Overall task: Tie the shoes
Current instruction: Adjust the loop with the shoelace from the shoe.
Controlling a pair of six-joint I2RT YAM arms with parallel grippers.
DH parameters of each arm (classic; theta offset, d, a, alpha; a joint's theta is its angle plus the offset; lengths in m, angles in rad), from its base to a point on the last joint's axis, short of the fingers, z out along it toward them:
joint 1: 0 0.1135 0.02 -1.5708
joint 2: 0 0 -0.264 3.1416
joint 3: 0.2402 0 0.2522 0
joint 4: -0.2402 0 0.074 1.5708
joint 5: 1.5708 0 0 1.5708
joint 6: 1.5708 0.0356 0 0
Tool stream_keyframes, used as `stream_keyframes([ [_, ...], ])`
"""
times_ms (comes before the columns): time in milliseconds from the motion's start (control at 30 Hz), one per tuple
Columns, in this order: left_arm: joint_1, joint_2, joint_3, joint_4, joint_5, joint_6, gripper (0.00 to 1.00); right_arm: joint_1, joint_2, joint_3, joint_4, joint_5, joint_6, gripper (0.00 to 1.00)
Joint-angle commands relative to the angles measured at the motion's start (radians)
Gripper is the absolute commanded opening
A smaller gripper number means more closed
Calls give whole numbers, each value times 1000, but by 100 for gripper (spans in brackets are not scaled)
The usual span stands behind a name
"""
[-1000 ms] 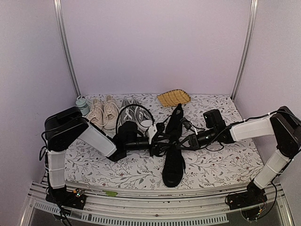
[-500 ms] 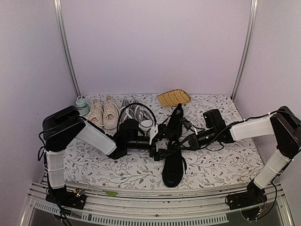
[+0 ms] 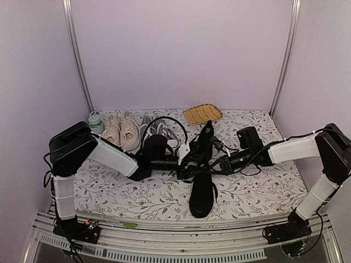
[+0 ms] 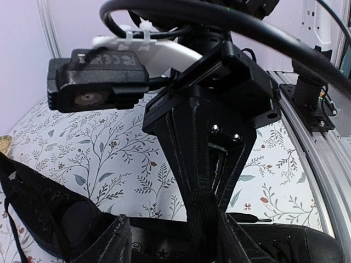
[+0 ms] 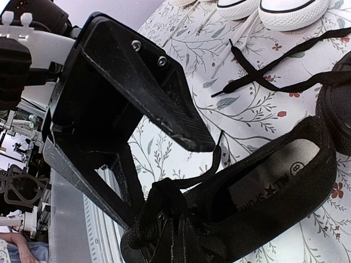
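Note:
Two black shoes lie mid-table: the near shoe (image 3: 202, 197) points at the front edge, the far shoe (image 3: 207, 137) lies behind it. Over the near shoe's opening (image 5: 285, 175) the two grippers meet. My right gripper (image 3: 208, 165) (image 5: 170, 246) is shut on a bunched loop of black lace (image 4: 204, 219) (image 5: 159, 211). Open, my left gripper (image 3: 194, 163) (image 4: 178, 236) has a finger on each side of that loop without clamping it. The right wrist view shows its ribbed finger (image 5: 181, 126) spread well above the lace.
Beige shoes (image 3: 122, 131) and grey shoes with white toe caps (image 3: 159, 131) (image 5: 290, 11) stand at the back left beside a pale cup (image 3: 96, 121). A yellow woven basket (image 3: 202, 114) sits at the back. A loose black lace (image 5: 274, 71) trails across the floral cloth.
My left gripper has barely moved, beside the right gripper over the near shoe, and now straddles the lace loop. The right arm has stayed put, still shut on the lace.

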Motion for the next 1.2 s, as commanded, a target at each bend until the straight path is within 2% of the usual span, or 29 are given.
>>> stream_keyframes([
  [0, -10, -4, 29, -25, 26, 14, 53, -3, -5, 19, -13, 12, -9, 0],
  [233, -18, 20, 64, -53, 28, 19, 51, -3, -5, 23, -19, 14, -14, 0],
  [433, -26, 36, 77, -60, 60, 27, 41, -3, -5, 23, -23, 15, -17, 0],
  [533, -27, 30, 71, -55, 60, 27, 30, -3, -5, 25, -25, 15, -19, 0],
  [667, -19, -1, 15, 32, 32, -20, 0, -3, -6, 24, -32, 20, -24, 0],
  [767, -1, -28, -32, 100, -25, -71, 0, -3, -14, 23, -50, 30, -28, 0],
  [1167, 20, -48, -126, 148, -163, -110, 0, -2, -47, 5, -81, 37, -39, 0],
])
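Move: The left hand's half-open fingers are already around the lace loop, whose middle is about 2 cm to their right, 1 cm back and level with them. Below, the near black shoe is centred some 7 cm back, 1 cm right and 8 cm down; the far black shoe is about 13 cm ahead, 1 cm right and 8 cm down. From the right hand, shut on the lace, the loop is roughly 2 cm left, 1 cm back and 1 cm up. Left hand edges right, pinches the loop, then draws about 3 cm left; the right keeps its hold. ##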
